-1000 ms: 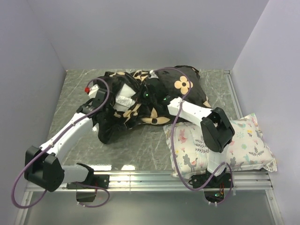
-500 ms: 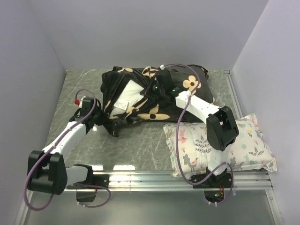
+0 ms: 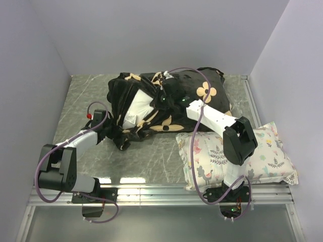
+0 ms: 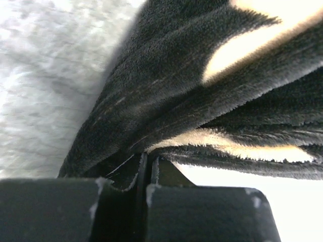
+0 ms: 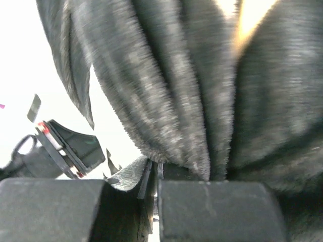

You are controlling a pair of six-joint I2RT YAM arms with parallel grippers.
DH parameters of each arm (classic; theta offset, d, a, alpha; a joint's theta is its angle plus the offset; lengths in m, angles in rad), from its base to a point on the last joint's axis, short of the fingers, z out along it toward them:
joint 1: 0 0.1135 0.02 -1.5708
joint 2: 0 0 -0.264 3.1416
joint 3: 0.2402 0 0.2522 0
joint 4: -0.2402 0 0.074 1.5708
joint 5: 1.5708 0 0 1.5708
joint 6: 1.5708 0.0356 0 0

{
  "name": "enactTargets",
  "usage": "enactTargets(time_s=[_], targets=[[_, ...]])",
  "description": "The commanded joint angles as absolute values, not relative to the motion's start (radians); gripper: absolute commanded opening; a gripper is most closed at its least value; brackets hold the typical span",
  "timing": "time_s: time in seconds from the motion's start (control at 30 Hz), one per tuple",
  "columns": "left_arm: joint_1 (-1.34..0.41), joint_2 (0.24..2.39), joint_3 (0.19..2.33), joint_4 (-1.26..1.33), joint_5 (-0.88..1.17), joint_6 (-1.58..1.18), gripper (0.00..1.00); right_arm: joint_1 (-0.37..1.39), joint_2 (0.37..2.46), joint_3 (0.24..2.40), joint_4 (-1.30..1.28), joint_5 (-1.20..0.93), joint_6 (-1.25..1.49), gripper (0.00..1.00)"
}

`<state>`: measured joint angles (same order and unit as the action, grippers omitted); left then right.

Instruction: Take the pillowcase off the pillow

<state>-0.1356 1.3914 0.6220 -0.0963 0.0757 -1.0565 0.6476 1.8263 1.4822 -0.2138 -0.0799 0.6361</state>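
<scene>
The black plush pillowcase (image 3: 124,89) with tan flower motifs lies bunched at the back middle of the table. Its opening gapes toward the left, and the white pillow (image 3: 140,105) shows inside it. My left gripper (image 3: 112,133) is shut on the pillowcase's near-left edge; in the left wrist view the plush fabric (image 4: 176,85) runs right into the closed tips (image 4: 148,157). My right gripper (image 3: 162,93) sits on top near the opening, shut on a gathered fold of the pillowcase (image 5: 176,75) at its tips (image 5: 154,169).
A smaller floral-print pillow (image 3: 262,151) lies at the near right, under the right arm's elbow. Grey marble tabletop (image 3: 161,156) lies between it and the left arm. Walls close in on three sides, and a metal rail (image 3: 161,191) runs along the near edge.
The left arm has lowered toward the table, bringing the pillowcase edge with it. The right gripper has moved slightly to the right. More white pillow shows in the opening.
</scene>
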Motion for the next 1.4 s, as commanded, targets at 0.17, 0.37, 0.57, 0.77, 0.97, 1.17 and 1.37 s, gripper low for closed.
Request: enactTargets(time_s=[0.17,0.37,0.57,0.77,0.97,1.17,1.37], targets=[[-0.164,1.333,0.575,-0.282,-0.115,-1.006,0.01,0.823,1.782,1.600,-0.253,0.179,0.292,0.30],[-0.184,1.267,0.597,-0.296,-0.129,-1.003,0.01,0.966,1.844,1.629,-0.255,0.377,0.104,0.55],[-0.189,1.253,0.594,-0.291,-0.124,-1.003,0.01,1.028,1.838,1.559,-0.174,0.377,0.057,0.59],[-0.189,1.244,0.601,-0.298,-0.126,-0.997,0.01,1.060,1.821,1.448,-0.081,0.351,0.064,0.61],[-0.189,1.235,0.609,-0.305,-0.129,-0.991,0.00,1.095,1.839,1.368,-0.003,0.403,0.090,0.63],[-0.190,1.229,0.601,-0.305,-0.127,-0.989,0.01,1.101,1.896,1.413,0.052,0.460,0.051,0.72],[-0.190,1.221,0.601,-0.313,-0.127,-0.985,0.01,1.103,1.994,1.544,0.008,0.483,0.009,0.75]])
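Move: The right hand still pinches the bunched pillowcase edge. The labelled end of the bare white pillow lies about 12 cm to its left, 6 cm back and 7 cm lower. The pillowcase's lower hem is some 8 cm left, 10 cm back and 12 cm down from the hand, and the edge gripped by the left fingers is roughly 20 cm left, 12 cm back and 14 cm down. From the left hand, that labelled end is about 8 cm right, 5 cm ahead and slightly higher. Back and to the left goes the right hand, about 10 cm each way, letting go of the bunched edge as its fingers open to about three quarters. It rises slightly, then sinks towards the pillow's labelled end and edges forward at the last, while the wrist rolls some 45 degrees about the fingers, left side down. The left hand keeps its pinch on the case, easing a little back and up. ##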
